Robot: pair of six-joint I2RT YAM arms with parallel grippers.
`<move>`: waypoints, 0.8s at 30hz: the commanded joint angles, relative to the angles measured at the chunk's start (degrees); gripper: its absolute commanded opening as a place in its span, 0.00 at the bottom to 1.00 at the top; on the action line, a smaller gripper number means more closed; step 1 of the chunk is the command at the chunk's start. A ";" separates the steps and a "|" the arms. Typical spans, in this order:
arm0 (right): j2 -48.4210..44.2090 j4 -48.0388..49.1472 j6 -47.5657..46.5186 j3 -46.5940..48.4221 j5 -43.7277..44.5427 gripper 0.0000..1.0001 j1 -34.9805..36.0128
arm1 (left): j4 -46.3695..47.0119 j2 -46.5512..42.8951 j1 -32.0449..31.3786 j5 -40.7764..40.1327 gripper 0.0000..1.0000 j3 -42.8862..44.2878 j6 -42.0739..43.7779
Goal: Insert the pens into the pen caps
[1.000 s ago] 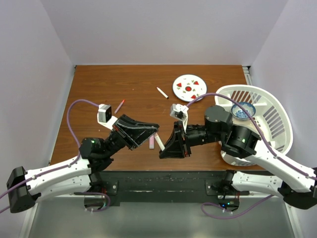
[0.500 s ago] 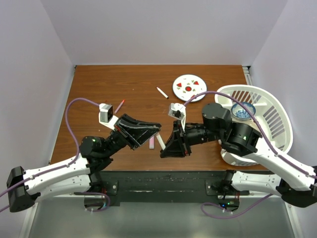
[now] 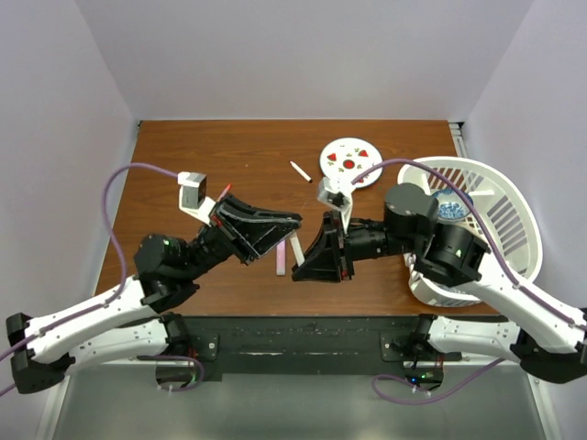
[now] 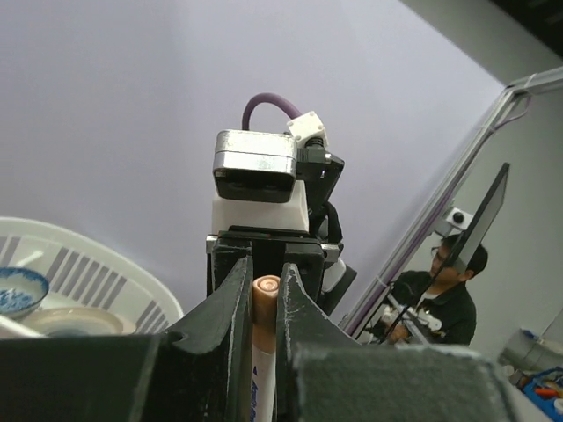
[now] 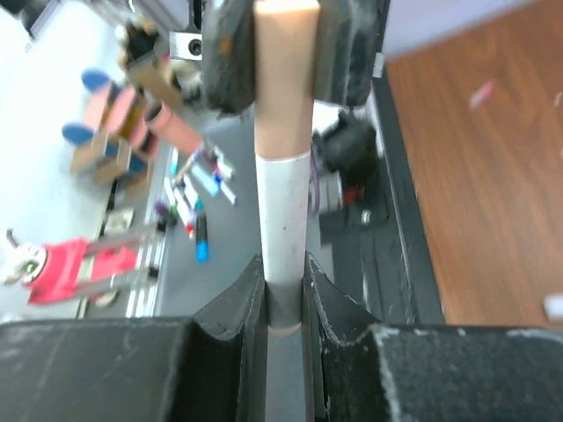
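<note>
A white pen [image 3: 296,247] with a pale pink cap [image 5: 286,83] on its end hangs above the table between both grippers. My left gripper [image 4: 264,268] [image 3: 292,229] is shut on the capped end [image 4: 265,294]. My right gripper [image 5: 284,268] [image 3: 300,264] is shut on the grey tail of the white barrel [image 5: 283,220]. A thick pale pink pen [image 3: 279,261] lies on the wood just below them. One thin white pen [image 3: 300,171] lies near the plate. A thin pen with a red end [image 3: 222,193] lies by the left wrist camera.
A round white plate with red marks [image 3: 349,162] lies at the back centre. A white slatted basket [image 3: 500,215] holding a small blue bowl [image 3: 449,207] stands at the right edge. Purple cables arc over both arms.
The left arm has swung away from its base, carrying its gripper slightly farther back. Both grippers stay shut on the pen, which has lifted a little with them.
</note>
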 commanded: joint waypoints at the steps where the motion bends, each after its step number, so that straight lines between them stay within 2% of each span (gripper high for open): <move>1: -8.43 31.82 3.57 -8.69 9.86 0.30 -3.04 | -42.43 1.51 3.27 10.75 0.00 7.53 2.07; 3: -12.22 31.04 4.72 -16.08 7.75 0.43 -3.04 | -45.54 1.25 6.72 9.44 0.00 10.44 1.71; 4: -15.98 27.21 4.28 -19.06 8.09 0.53 -3.04 | -48.69 1.34 8.82 8.65 0.00 13.50 2.06; 6: -19.96 24.01 4.45 -22.06 8.18 0.62 -3.04 | -51.34 2.65 10.07 5.32 0.00 16.42 4.25; 7: -24.33 21.83 5.06 -24.51 8.44 0.71 -3.04 | -55.53 3.35 10.86 3.21 0.00 19.82 6.26; 10: -30.24 16.38 7.34 -26.99 12.83 0.76 -3.04 | -63.63 7.56 13.57 -4.00 0.00 24.94 10.04; 11: -33.22 15.23 7.88 -27.35 15.62 0.79 -3.04 | -64.97 9.93 14.46 -5.15 0.00 25.30 11.02; 14: -35.61 13.20 9.46 -28.14 16.79 0.87 -3.04 | -68.40 15.55 19.99 -9.63 0.00 23.56 14.19; 17: -35.97 12.05 11.04 -28.67 18.37 0.89 -3.04 | -65.69 21.08 26.67 -8.06 0.00 19.16 15.77; 19: -35.97 11.96 11.66 -29.19 19.43 0.90 -3.04 | -65.69 24.17 29.31 -11.65 0.00 17.93 15.95; 24: -35.10 11.79 11.92 -30.78 20.31 0.89 -3.04 | -58.14 33.14 32.75 -11.49 0.00 13.53 14.82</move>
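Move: The left hand grips the white pen by its tan cap, while the right hand still pinches the pen's lower end. It is going to the bare table just left of the pink capped pen, about 19 cm ahead of the left hand, 8 cm to its left and 45 cm below; the pink pen lies roughly 15 cm ahead, 3 cm left, the red pen some 33 cm ahead, 20 cm left. From the right hand that bare spot is about 22 cm ahead, 10 cm left, 39 cm below. Down and forward, with some drift left, the left hand swoops towards the bare table beside the pink pen, dropping about 30 cm and swinging its fingers from right-and-up round to point downward, grip kept on the capped pen. The right fingers spread wide, letting go of the pen's lower end, and that hand backs off some 10 cm to the right, turning clockwise. ##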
